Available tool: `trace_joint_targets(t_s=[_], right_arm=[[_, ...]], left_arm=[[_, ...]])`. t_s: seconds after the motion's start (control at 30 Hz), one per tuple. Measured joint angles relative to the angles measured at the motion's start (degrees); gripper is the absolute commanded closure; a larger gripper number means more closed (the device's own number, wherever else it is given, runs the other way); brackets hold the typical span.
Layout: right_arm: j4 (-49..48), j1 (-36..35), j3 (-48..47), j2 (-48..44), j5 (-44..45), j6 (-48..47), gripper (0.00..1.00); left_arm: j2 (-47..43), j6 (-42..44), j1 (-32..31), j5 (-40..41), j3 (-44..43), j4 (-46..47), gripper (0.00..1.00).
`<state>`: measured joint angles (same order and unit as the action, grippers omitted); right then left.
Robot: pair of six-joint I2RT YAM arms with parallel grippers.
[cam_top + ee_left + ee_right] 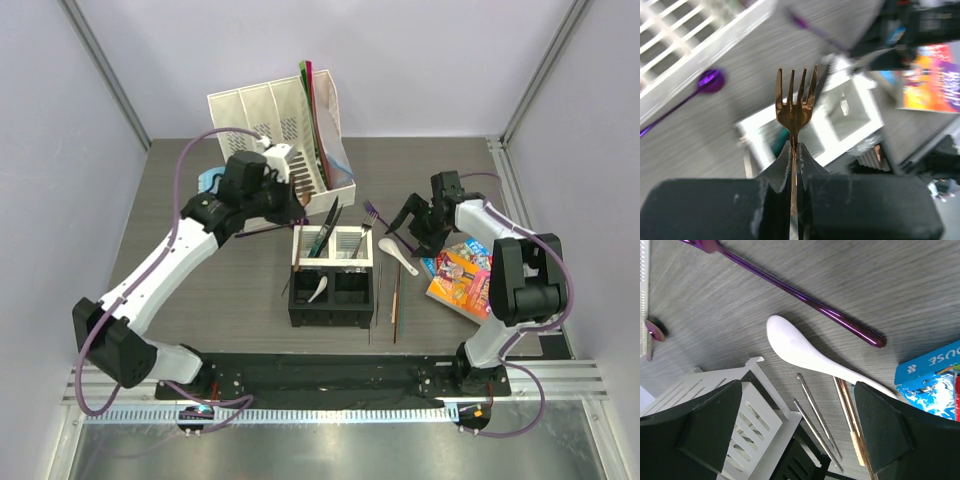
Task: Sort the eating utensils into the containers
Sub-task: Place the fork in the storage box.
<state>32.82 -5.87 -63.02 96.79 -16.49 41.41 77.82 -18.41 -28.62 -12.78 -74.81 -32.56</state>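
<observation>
My left gripper (795,150) is shut on the handle of a copper-coloured metal fork (795,107), tines pointing away, held above the white cells of the four-cell caddy (845,117). In the top view this gripper (296,206) hovers just left of the caddy's (333,300) back edge. A purple spoon (710,80) lies on the table near the file organiser. My right gripper (799,390) is open and empty above a white ceramic spoon (810,355), with metal chopsticks (820,420) and brown chopsticks (852,425) beside it. A purple fork (805,297) lies beyond.
The tall white file organiser (280,130) stands at the back, blue headphones (208,180) to its left. The colourful book (462,275) lies right of the caddy. A white spoon (318,290) sits in a black cell; dark pieces (322,235) stand in a white cell.
</observation>
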Motion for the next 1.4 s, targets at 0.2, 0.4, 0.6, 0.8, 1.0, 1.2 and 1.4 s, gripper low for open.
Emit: trace_joint_targets(t_s=[0.2, 0.4, 0.6, 0.8, 1.0, 1.2, 1.4], right_arm=[[-0.22, 0.0, -1.79, 0.11, -0.2, 0.42, 0.0], [-0.26, 0.0, -1.92, 0.11, -0.26, 0.59, 0.0], [-0.26, 0.0, -1.92, 0.11, -0.52, 0.59, 0.01], [-0.24, 0.0, -1.92, 0.11, -0.81, 0.52, 0.0], [-0.22, 0.0, -1.92, 0.24, -0.87, 0.31, 0.0], [-0.22, 0.0, -1.92, 1.11, -1.07, 0.26, 0.0], [-0.24, 0.0, -1.9, 1.2, -1.22, 0.11, 0.0]], left_arm=[[5.27, -0.98, -7.61, -3.98, -6.12, 6.16, 1.0], [11.96, -0.81, -7.78, -6.03, -11.06, 9.25, 1.0], [18.21, -0.42, -7.76, -6.58, -15.76, 11.15, 1.0], [22.01, -0.42, -8.2, -6.75, -16.26, 14.45, 1.0], [25.53, -0.42, -9.68, -6.75, -15.76, 16.09, 1.0], [25.42, -0.17, -11.52, -6.8, -12.87, 16.63, 1.0], [24.61, 0.87, -11.96, -6.75, -9.79, 16.59, 0.94]])
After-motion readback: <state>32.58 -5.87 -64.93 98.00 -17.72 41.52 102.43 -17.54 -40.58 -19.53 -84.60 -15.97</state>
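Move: The left hand already pinches the copper fork, head up. The right white compartment of the storage box lies about 14 cm to its right, 3 cm back and 18 cm below. The silver fork leans there, some 15 cm right, 2 cm back and 13 cm below. The knives stand about 6 cm right, 1 cm back and 13 cm below. From the idle right hand the compartment is about 12 cm left, 5 cm back and at about its height. Rightward, quickly at first with a slight lift, the left hand carries the pinched fork across the knives' compartment, about 15 cm in all, bowing forward some 5 cm on the way. Over the right white compartment it eases back and sinks roughly 9 cm from its highest point, turning nearly 20 degrees clockwise; the fingers keep their grip as the handle goes down first into the compartment. ##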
